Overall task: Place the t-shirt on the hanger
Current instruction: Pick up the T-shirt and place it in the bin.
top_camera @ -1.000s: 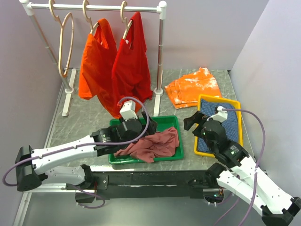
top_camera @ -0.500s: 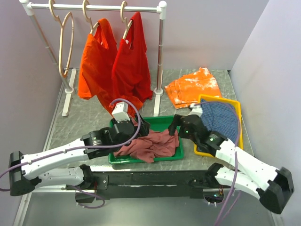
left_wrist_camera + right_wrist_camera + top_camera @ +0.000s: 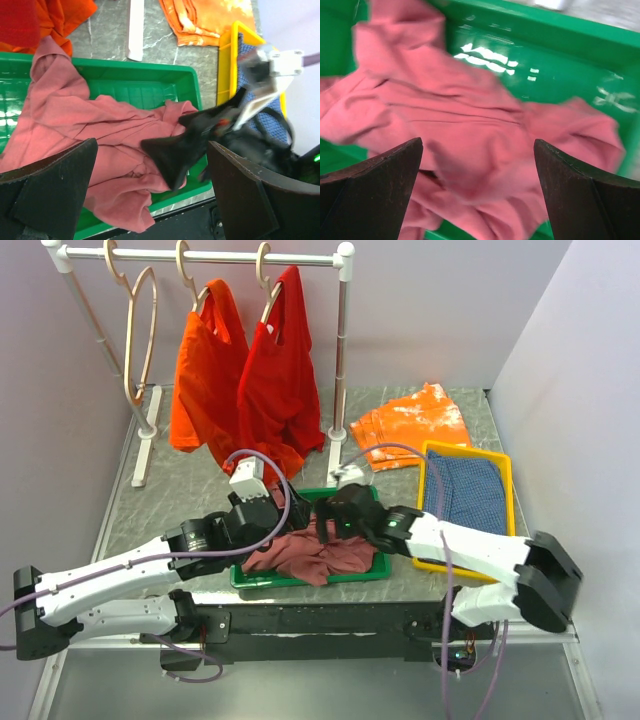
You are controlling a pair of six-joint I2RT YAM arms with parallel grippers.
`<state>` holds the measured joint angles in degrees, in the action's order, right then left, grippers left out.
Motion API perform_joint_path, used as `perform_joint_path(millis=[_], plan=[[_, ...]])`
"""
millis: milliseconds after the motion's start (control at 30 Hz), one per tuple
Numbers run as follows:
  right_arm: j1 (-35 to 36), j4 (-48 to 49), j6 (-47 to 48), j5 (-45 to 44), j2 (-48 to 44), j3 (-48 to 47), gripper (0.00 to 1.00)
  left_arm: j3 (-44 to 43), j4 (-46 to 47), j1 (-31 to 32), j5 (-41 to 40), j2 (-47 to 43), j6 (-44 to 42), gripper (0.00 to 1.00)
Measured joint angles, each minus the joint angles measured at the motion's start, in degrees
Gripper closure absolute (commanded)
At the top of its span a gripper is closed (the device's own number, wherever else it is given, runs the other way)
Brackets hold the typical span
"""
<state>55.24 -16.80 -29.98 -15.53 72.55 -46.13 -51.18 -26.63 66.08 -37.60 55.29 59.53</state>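
The dusty rose t-shirt (image 3: 318, 552) lies crumpled in the green tray (image 3: 360, 495), one fold hanging over the tray's near rim. My left gripper (image 3: 284, 528) hovers open over its left part, and the left wrist view shows the t-shirt (image 3: 85, 125) between the wide-apart fingers. My right gripper (image 3: 320, 530) is open just above the cloth's middle, with the t-shirt (image 3: 470, 125) filling the gap between its fingers (image 3: 375, 185). Both grippers hold nothing. The bare beige hanger (image 3: 140, 340) hangs at the left end of the white rail (image 3: 200, 255).
An orange t-shirt (image 3: 200, 370) and a red t-shirt (image 3: 280, 380) hang on the rail. Folded orange cloth (image 3: 410, 425) lies at the back right. A yellow tray (image 3: 505, 480) with blue cloth (image 3: 470, 495) stands right of the green tray. The rail's post (image 3: 340, 360) is behind the green tray.
My right arm has swung left from the yellow tray to above the t-shirt in the green tray. The left gripper has drawn back slightly to the left. Both stayed open.
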Motion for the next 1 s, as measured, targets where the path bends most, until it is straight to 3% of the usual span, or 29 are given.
perform_joint_path(millis=[67,200,300,333,400,433,467,833,1000], plan=[[1.95,0.57,1.66,0.33,3.82,-2.60,0.00,0.00,-0.66,0.00,0.02,0.00,0.11,0.04],[4.52,2.47,3.56,1.86,10.99,-5.88,0.13,0.02,-1.16,0.00,0.02,-0.20,0.13,0.04],[4.61,2.58,4.31,2.58,15.15,-6.88,0.38,0.11,-2.27,-0.09,-0.35,-0.63,0.22,0.03],[4.50,2.45,4.42,2.51,15.78,-6.95,0.58,0.11,-3.19,-0.13,-0.57,-0.76,0.28,0.04],[4.35,1.75,4.11,1.97,15.72,-6.95,0.79,0.11,-3.69,-0.11,-0.61,-0.83,0.55,0.04],[4.35,1.62,4.50,1.75,15.23,-6.97,0.95,0.11,-3.82,-0.09,-0.61,-0.90,0.83,0.04],[4.35,1.42,4.22,1.51,14.47,-6.99,1.00,0.11,-4.22,-0.04,-0.61,-1.07,1.31,0.04],[2.32,-5.99,0.98,-10.25,-3.58,-11.89,1.00,3.32,-3.61,-0.07,-1.11,-9.57,1.62,0.03],[-1.22,-11.96,1.70,-21.29,-11.23,-20.68,1.00,4.00,2.10,-0.07,1.66,-8.22,-2.71,0.04]])
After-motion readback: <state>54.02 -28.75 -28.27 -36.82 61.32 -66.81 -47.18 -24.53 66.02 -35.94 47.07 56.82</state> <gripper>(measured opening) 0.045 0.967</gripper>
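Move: The crumpled pink T-shirt in the green bin lies just under the open right hand, its middle about 4 cm to the left, 1 cm back and some 6 cm down; the bin's own middle is about 3 cm left, roughly level with the hand and 7 cm below. The yellow bin stands some 29 cm right and 8 cm ahead, at much the same depth. From the left hand the T-shirt is some 17 cm below, about 2 cm right. The open right hand slides about 5 cm further left while sinking some 4 cm into the green bin, and its fingers close on a fold of the pink T-shirt at the lowest point. Keeping that pinch, it pulls up ever faster, more than 20 cm, swinging some 10 cm right and a little forward as its fingers tip up and swing clockwise, about 20 degrees each, while the open left hand shifts some 3 cm left and then starts back right. ##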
